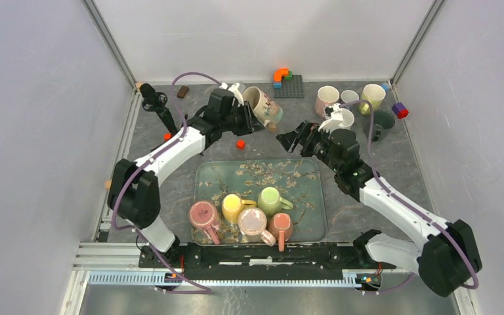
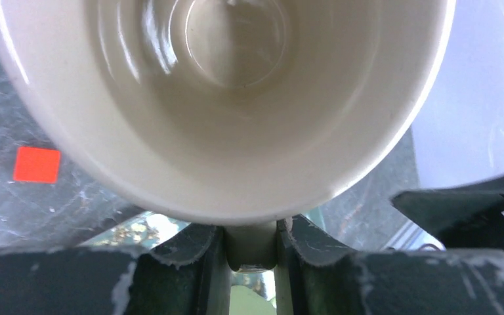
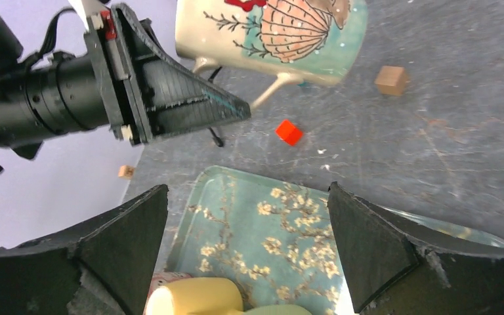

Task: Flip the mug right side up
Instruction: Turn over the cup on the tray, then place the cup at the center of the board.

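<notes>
A cream mug (image 1: 263,105) with a shell picture hangs tilted on its side behind the tray, its mouth facing my left wrist camera. My left gripper (image 1: 248,120) is shut on the mug's handle (image 2: 252,244), which sits pinched between both fingers just under the rim. The glazed inside of the mug (image 2: 236,98) fills the left wrist view. From the right wrist, the mug (image 3: 282,33) shows at the top with the left gripper (image 3: 239,108) at its handle. My right gripper (image 3: 248,216) stands open and holds nothing, to the right of the mug (image 1: 295,139).
The floral tray (image 1: 302,172) holds several mugs at its near end. More mugs (image 1: 328,100) stand at the back right by a dark green one (image 1: 380,123). Small red cubes (image 1: 240,144), a wooden cube (image 3: 391,80), a grey brick plate (image 1: 289,85) and a purple block (image 1: 400,109) lie about.
</notes>
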`<state>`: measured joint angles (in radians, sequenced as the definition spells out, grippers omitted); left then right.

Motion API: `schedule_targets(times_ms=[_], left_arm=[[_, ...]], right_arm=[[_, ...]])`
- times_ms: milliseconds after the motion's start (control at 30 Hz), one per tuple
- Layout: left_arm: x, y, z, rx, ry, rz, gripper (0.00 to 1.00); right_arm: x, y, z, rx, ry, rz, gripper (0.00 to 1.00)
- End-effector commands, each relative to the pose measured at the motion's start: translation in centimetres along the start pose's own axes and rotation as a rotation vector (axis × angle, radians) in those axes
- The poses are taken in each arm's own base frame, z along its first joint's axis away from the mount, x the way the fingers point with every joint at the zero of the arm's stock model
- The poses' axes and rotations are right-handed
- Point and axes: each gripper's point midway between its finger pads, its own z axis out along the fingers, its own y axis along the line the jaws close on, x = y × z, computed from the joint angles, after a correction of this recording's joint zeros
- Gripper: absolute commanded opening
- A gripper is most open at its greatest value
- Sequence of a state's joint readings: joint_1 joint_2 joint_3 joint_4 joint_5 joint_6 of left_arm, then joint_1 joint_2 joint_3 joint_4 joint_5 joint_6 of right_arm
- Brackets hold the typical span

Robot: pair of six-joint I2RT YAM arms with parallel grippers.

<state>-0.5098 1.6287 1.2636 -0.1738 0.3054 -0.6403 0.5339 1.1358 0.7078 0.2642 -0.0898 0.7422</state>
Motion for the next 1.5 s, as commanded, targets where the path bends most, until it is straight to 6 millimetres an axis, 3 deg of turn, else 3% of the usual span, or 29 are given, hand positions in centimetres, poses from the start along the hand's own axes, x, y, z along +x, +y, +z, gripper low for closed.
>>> schedule_targets(times_ms=[0,233,600,833,1000,1333,1467], left_arm=[[-6.9,-2.2,-0.5,0.0,-0.175,0.175,0.02],[-8.3,2.1,1.8,-0.212,-0.133,0.236,0.02],[-9.7,6.8,4.6,-0.402,-0.128,0.321,0.02],[-7.9,8.7,6.5,-0.409,-0.107,0.318,0.02],[-5.6,9.8,6.7,-0.395,-0.12,0.275,0.02],[-1.4,10.3,5.2,-0.382,-0.141,0.231,0.02],[0.2,10.9,4.8,-0.389,-0.127,0.224,0.07]], right_arm=[[-1.1,-1.4,-2.0,0.085,-0.032,-0.101,0.97],[-2.4,-1.5,-4.7,0.122,-0.067,-0.163,0.98],[-1.0,-2.0,-6.2,0.122,-0.026,-0.19,0.98],[-0.8,-1.8,-6.4,0.1,-0.023,-0.204,0.98],[-0.2,-2.2,-6.4,0.093,-0.032,-0.208,0.98],[1.9,-2.9,-6.5,0.064,0.005,-0.203,0.98],[2.4,-3.1,-6.5,0.06,0.013,-0.2,0.98]])
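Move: Held by its handle in the left fingers, the seashell mug still lies tipped, base to the right. Its standing spot on the table is about 12 cm ahead of this hand, 2 cm left and some 13 cm below. The red cube lies roughly 5 cm nearer and 5 cm left of that spot; the wooden cube 3 cm farther and 6 cm right. From the empty right hand, the spot is about 17 cm ahead, 10 cm left and 17 cm below. Swinging forward some 11 cm and slightly left while sinking about 6 cm, the left hand carries the mug base-down to the table between the red and wooden cubes, then eases back about 3 cm. Its wrist rolls left side up, then tips the fingers upward, still pinching the handle. The wide-open right hand withdraws back and right, about 5 cm each, rising slightly before sinking. ##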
